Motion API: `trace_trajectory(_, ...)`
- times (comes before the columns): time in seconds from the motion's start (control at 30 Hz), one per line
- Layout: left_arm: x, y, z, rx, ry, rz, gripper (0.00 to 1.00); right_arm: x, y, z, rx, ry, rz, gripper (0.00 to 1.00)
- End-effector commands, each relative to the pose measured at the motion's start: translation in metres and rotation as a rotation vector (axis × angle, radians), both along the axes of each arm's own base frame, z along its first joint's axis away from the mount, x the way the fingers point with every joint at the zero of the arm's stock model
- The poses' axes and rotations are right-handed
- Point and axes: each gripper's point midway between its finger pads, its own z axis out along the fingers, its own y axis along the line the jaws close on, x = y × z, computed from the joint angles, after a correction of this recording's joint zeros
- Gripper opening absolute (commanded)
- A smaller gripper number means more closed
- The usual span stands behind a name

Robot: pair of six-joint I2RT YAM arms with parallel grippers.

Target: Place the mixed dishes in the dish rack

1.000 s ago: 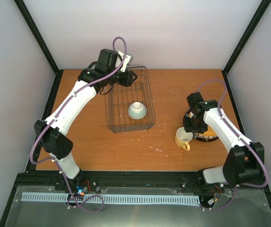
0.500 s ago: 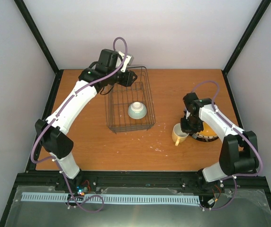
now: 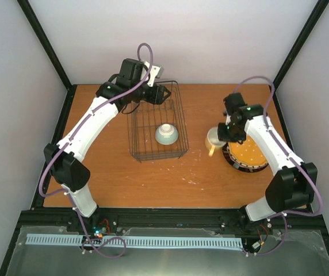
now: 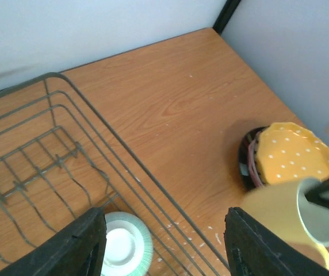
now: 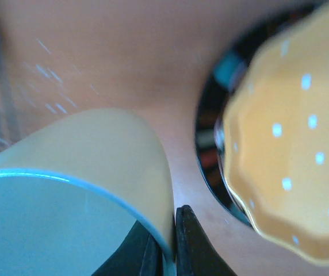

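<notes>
The cream-yellow mug point(image 3: 213, 138) hangs tilted above the table, just left of the plate stack. My right gripper point(image 3: 222, 134) is shut on its rim, one finger inside and one outside, as the right wrist view shows on the mug point(image 5: 95, 167) at the gripper point(image 5: 167, 238). The orange-yellow dotted plate point(image 3: 247, 153) tops the stack. The pale blue-green bowl point(image 3: 167, 134) sits upside down in the dish rack point(image 3: 132, 135). My left gripper point(image 3: 163, 95) hovers open over the rack's far end, holding nothing. Its wrist view shows the gripper point(image 4: 170, 247), bowl point(image 4: 124, 244), rack point(image 4: 115, 140) and mug point(image 4: 288, 215).
Under the dotted plate point(image 4: 291, 152) lie darker plates point(image 3: 234, 163), only their edges showing. White scuffs point(image 3: 194, 181) mark the wooden table in front of the rack. Black frame posts point(image 3: 294, 54) and white walls close in the back and sides.
My right gripper closed on the mug's rim and lifted it off the table, up and towards the back. My left gripper opened a little and shifted slightly right.
</notes>
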Motion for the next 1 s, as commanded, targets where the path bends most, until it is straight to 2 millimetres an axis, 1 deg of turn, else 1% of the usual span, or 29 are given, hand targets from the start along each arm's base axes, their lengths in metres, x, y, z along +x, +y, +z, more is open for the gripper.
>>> trace_trajectory(0.0, -0.007, -0.004, 0.035, -0.173, 0.036, -0.024, 0.59, 0.057, 0.019, 0.097, 0.274, -0.327, -0.124, 0.03)
trace_trajectory(0.07, -0.012, 0.002, 0.038, -0.275, 0.116, -0.031, 0.60, 0.078, 0.030, 0.128, 0.421, -0.453, -0.148, 0.03)
trace_trajectory(0.13, -0.019, 0.009, 0.045, -0.395, 0.163, -0.044, 0.60, 0.100, 0.043, 0.148, 0.548, -0.548, -0.149, 0.03)
trace_trajectory(0.2, -0.029, 0.018, 0.052, -0.523, 0.196, -0.064, 0.62, 0.119, 0.061, 0.160, 0.686, -0.605, -0.128, 0.03)
trace_trajectory(0.23, -0.032, 0.026, 0.053, -0.597, 0.233, -0.054, 0.63, 0.128, 0.073, 0.169, 0.779, -0.651, -0.098, 0.03)
trace_trajectory(0.27, -0.036, 0.031, 0.044, -0.643, 0.269, -0.056, 0.64, 0.134, 0.079, 0.171, 0.846, -0.668, -0.094, 0.03)
trace_trajectory(0.3, -0.039, 0.034, 0.051, -0.693, 0.260, -0.083, 0.66, 0.140, 0.085, 0.175, 0.909, -0.695, -0.084, 0.03)
trace_trajectory(0.37, -0.043, 0.038, 0.050, -0.742, 0.292, -0.094, 0.69, 0.148, 0.095, 0.181, 1.018, -0.738, -0.069, 0.03)
trace_trajectory(0.47, -0.047, 0.033, 0.049, -0.786, 0.344, -0.142, 0.73, 0.153, 0.113, 0.195, 1.152, -0.811, 0.007, 0.03)
trace_trajectory(0.53, -0.048, 0.030, 0.047, -0.819, 0.381, -0.168, 0.78, 0.154, 0.126, 0.206, 1.218, -0.846, 0.059, 0.03)
trace_trajectory(0.63, -0.047, 0.027, 0.046, -0.854, 0.416, -0.180, 0.78, 0.157, 0.138, 0.219, 1.269, -0.911, 0.115, 0.03)
trace_trajectory(0.7, -0.046, 0.028, 0.043, -0.861, 0.431, -0.170, 0.78, 0.161, 0.140, 0.226, 1.299, -0.953, 0.129, 0.03)
trace_trajectory(0.73, -0.045, 0.028, 0.042, -0.861, 0.436, -0.161, 0.78, 0.157, 0.149, 0.231, 1.327, -0.963, 0.151, 0.03)
trace_trajectory(0.77, -0.045, 0.028, 0.039, -0.860, 0.445, -0.152, 0.78, 0.156, 0.153, 0.235, 1.351, -0.974, 0.162, 0.03)
trace_trajectory(0.87, -0.044, 0.029, 0.033, -0.857, 0.457, -0.124, 0.78, 0.156, 0.161, 0.243, 1.398, -0.996, 0.186, 0.03)
trace_trajectory(0.97, -0.039, 0.031, 0.032, -0.838, 0.431, -0.082, 0.75, 0.155, 0.173, 0.246, 1.412, -0.988, 0.213, 0.03)
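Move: About 20 cm to the left hand's right, 15 cm back and 18 cm below is the mug, its rim already pinched by the right fingers. From the right hand, the left gripper waits some 14 cm ahead, 22 cm left and 15 cm higher; the dish rack's middle is 8 cm ahead, 26 cm left, 10 cm down; the bowl 1 cm ahead, 22 cm left, 11 cm down; the plate stack 5 cm back, 12 cm right, 12 cm down. Swinging the mug up, forward and left towards the left gripper, the right hand rises and reaches forward first, then goes mostly left and up again, about 30 cm in all, keeping its pinch on the rim while its fingers turn from down to level, pointing left-forward. The left hand eases back a few centimetres, rolls its fingers level to the right, and opens wider. ##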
